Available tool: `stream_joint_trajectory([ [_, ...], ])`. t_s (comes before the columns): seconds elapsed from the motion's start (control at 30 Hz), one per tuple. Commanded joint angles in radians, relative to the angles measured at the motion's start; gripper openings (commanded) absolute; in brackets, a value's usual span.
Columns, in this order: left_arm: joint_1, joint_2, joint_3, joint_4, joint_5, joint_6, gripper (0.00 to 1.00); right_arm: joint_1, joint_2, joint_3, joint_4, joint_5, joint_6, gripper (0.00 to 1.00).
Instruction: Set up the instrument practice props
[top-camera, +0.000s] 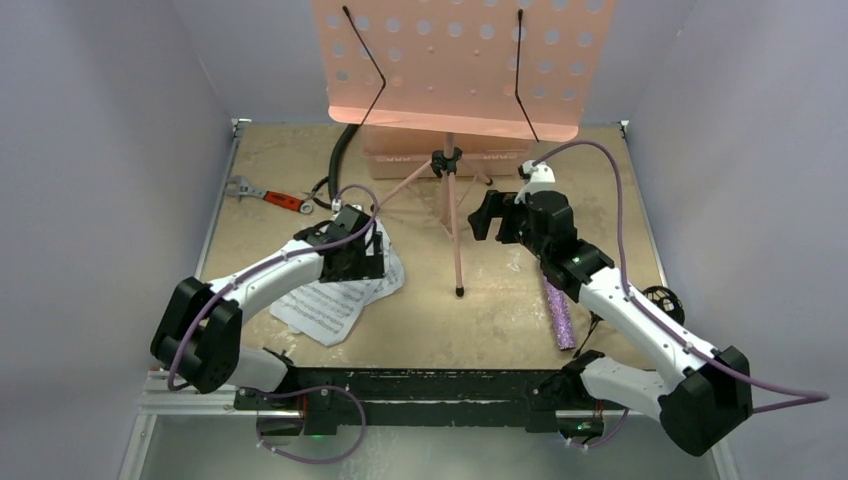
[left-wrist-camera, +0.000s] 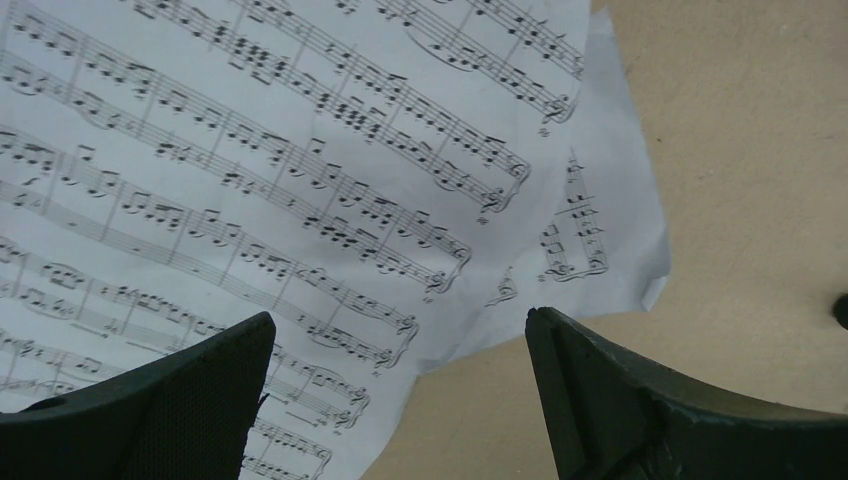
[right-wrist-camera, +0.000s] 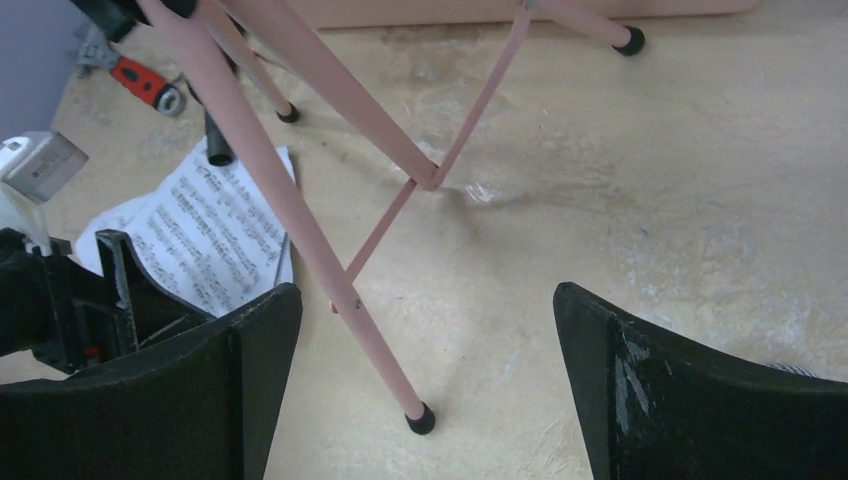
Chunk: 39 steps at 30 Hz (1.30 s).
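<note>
The pink perforated music stand (top-camera: 450, 60) stands upright at the back on its tripod legs (top-camera: 456, 235). White sheet-music pages (top-camera: 335, 300) lie loose on the table at the left. My left gripper (top-camera: 368, 256) hovers over their right edge, open, with the pages (left-wrist-camera: 250, 170) and bare table between its fingers (left-wrist-camera: 400, 330). My right gripper (top-camera: 488, 216) is open to the right of the tripod. The near stand leg (right-wrist-camera: 300, 200) runs down to the left of its jaws (right-wrist-camera: 428, 300) without touching them. The purple glittery microphone (top-camera: 560, 315) lies under my right forearm.
A red-handled wrench (top-camera: 265, 193) lies at the back left, beside a black hose (top-camera: 340, 150). A pink box (top-camera: 400, 160) sits behind the stand's legs. A small black item (top-camera: 660, 298) shows by my right forearm, near the table's right edge.
</note>
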Motion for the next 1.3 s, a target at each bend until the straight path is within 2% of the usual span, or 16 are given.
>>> stream_joint_trajectory([
  [0.0,0.002,0.040,0.080,0.076,0.161,-0.035,0.95,0.000,0.054,0.061,-0.073,0.039,0.033,0.98],
  [0.17,-0.027,0.129,0.148,0.126,0.216,-0.072,0.91,0.000,0.067,0.075,-0.074,0.033,0.027,0.98],
  [0.3,-0.093,0.234,0.243,0.086,0.203,-0.050,0.86,0.000,0.068,0.079,-0.064,0.017,0.021,0.98],
  [0.47,-0.215,0.407,0.420,-0.090,0.037,-0.006,0.81,0.000,0.066,0.087,-0.067,0.022,0.020,0.98],
  [0.6,-0.271,0.505,0.517,-0.242,-0.124,-0.039,0.77,-0.001,0.063,0.089,-0.067,0.030,0.022,0.98],
  [0.9,-0.285,0.521,0.487,-0.218,-0.133,-0.073,0.64,-0.002,0.070,0.105,-0.063,0.022,0.020,0.98],
  [1.07,-0.283,0.521,0.471,-0.169,-0.107,-0.072,0.47,-0.002,0.073,0.117,-0.061,0.009,0.024,0.98],
  [1.23,-0.282,0.509,0.495,-0.159,-0.095,-0.066,0.03,-0.002,0.075,0.130,-0.064,-0.025,0.014,0.98],
  [1.27,-0.283,0.500,0.504,-0.166,-0.091,-0.066,0.00,-0.002,0.078,0.137,-0.066,-0.049,0.002,0.98],
])
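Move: The sheet music's right-hand corner lies about 11 cm to the right of the left hand, roughly 1 cm ahead and 3 cm below. The stand's near foot is some 22 cm to that hand's right and 1 cm back. The black tube's near end lies about 13 cm ahead of the left hand, level with it sideways. From the right hand, that corner lies around 19 cm left, 6 cm back and 22 cm below. The sheet music's right-hand corner is what the left hand goes for: it swings right about 13 cm, sinks some 3 cm to the table, then comes back left 2 cm, turning clockwise about 10 degrees. Its wide-open fingers narrow on the way, then shut, pinching the paper's edge. The right hand, open and empty, dips about 3.5 cm beside the stand and eases back up. ##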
